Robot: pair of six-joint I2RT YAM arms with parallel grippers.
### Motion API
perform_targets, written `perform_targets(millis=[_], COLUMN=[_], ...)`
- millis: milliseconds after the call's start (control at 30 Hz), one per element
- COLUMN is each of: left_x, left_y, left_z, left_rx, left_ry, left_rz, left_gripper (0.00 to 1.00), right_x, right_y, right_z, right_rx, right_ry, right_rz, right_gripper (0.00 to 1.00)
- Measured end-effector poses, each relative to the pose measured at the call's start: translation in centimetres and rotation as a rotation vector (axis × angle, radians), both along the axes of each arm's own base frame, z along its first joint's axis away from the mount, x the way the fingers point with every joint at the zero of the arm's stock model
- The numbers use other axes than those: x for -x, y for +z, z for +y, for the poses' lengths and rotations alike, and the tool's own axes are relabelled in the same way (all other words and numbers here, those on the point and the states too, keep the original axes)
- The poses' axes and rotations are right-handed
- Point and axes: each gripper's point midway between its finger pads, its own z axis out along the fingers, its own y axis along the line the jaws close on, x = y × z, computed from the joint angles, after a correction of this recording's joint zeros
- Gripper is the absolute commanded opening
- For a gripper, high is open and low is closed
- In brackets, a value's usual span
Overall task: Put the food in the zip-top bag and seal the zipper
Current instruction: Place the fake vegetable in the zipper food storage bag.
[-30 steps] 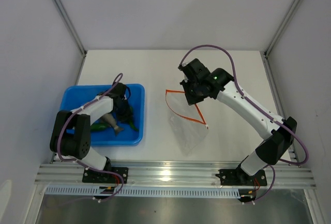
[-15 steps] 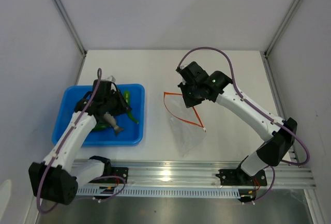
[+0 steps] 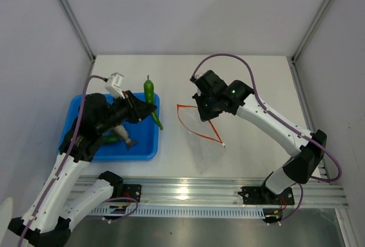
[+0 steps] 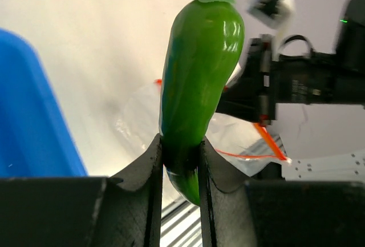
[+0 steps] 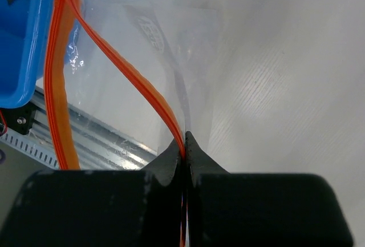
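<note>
My left gripper (image 3: 147, 105) is shut on a green pepper (image 3: 149, 92) and holds it up above the right rim of the blue tray; in the left wrist view the pepper (image 4: 197, 81) stands between my fingers (image 4: 181, 157). My right gripper (image 3: 204, 112) is shut on the orange-red zipper (image 3: 194, 126) of the clear zip-top bag (image 3: 205, 147), holding its mouth open and raised. In the right wrist view the zipper (image 5: 134, 81) runs into my shut gripper (image 5: 183, 147) and the bag (image 5: 122, 47) hangs below. More food (image 3: 113, 138) lies in the tray, partly hidden by my left arm.
The blue tray (image 3: 145, 153) sits at the left of the white table. An aluminium rail (image 3: 194, 191) runs along the near edge. Grey walls close in the left, back and right sides.
My left arm has lifted the green pepper out of the tray and swung it up and to the right. My right gripper has shifted slightly left, still holding the bag's zipper.
</note>
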Motion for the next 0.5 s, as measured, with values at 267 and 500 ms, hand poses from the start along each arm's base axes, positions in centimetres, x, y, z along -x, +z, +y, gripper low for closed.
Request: perform_targets(millis=[267, 500], left_x=[-0.8, -4.0], left_y=[3.1, 3.0], left_z=[-3.2, -5.5], left_rx=[-0.030, -0.090], left_ry=[0.011, 0.077], left_rz=[-0.083, -0.122], left_gripper=[0.00, 0.01], right_x=[1.6, 2.3], right_y=[0.0, 0.2], right_z=[1.5, 2.1], right_rx=[-0.013, -0.047], right_ry=[0.050, 0.064], right_rz=[0.019, 0.053], right_gripper=[0.00, 0.00])
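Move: The open bag mouth lies some 14 cm to the right of the left gripper, about level with it fore and aft and 11 cm lower. The mouth's left corner is about 7 cm ahead, 8 cm right and 10 cm below; the right gripper about 2 cm ahead, 17 cm right and 10 cm below. The green vegetable is some 17 cm left of the right gripper and 12 cm above it, with the mouth 3 cm to its left, 2 cm back. Bring the left gripper, still pinching the green vegetable, across to the right about 5 cm and up some 3 cm towards the bag mouth's left corner; dip slightly back at first, then swing forward about 4 cm while tipping the fingers up a little. Meanwhile keep the bag rim pinched in the right gripper and draw it back and left, some 3 cm in all, to meet the vegetable. ##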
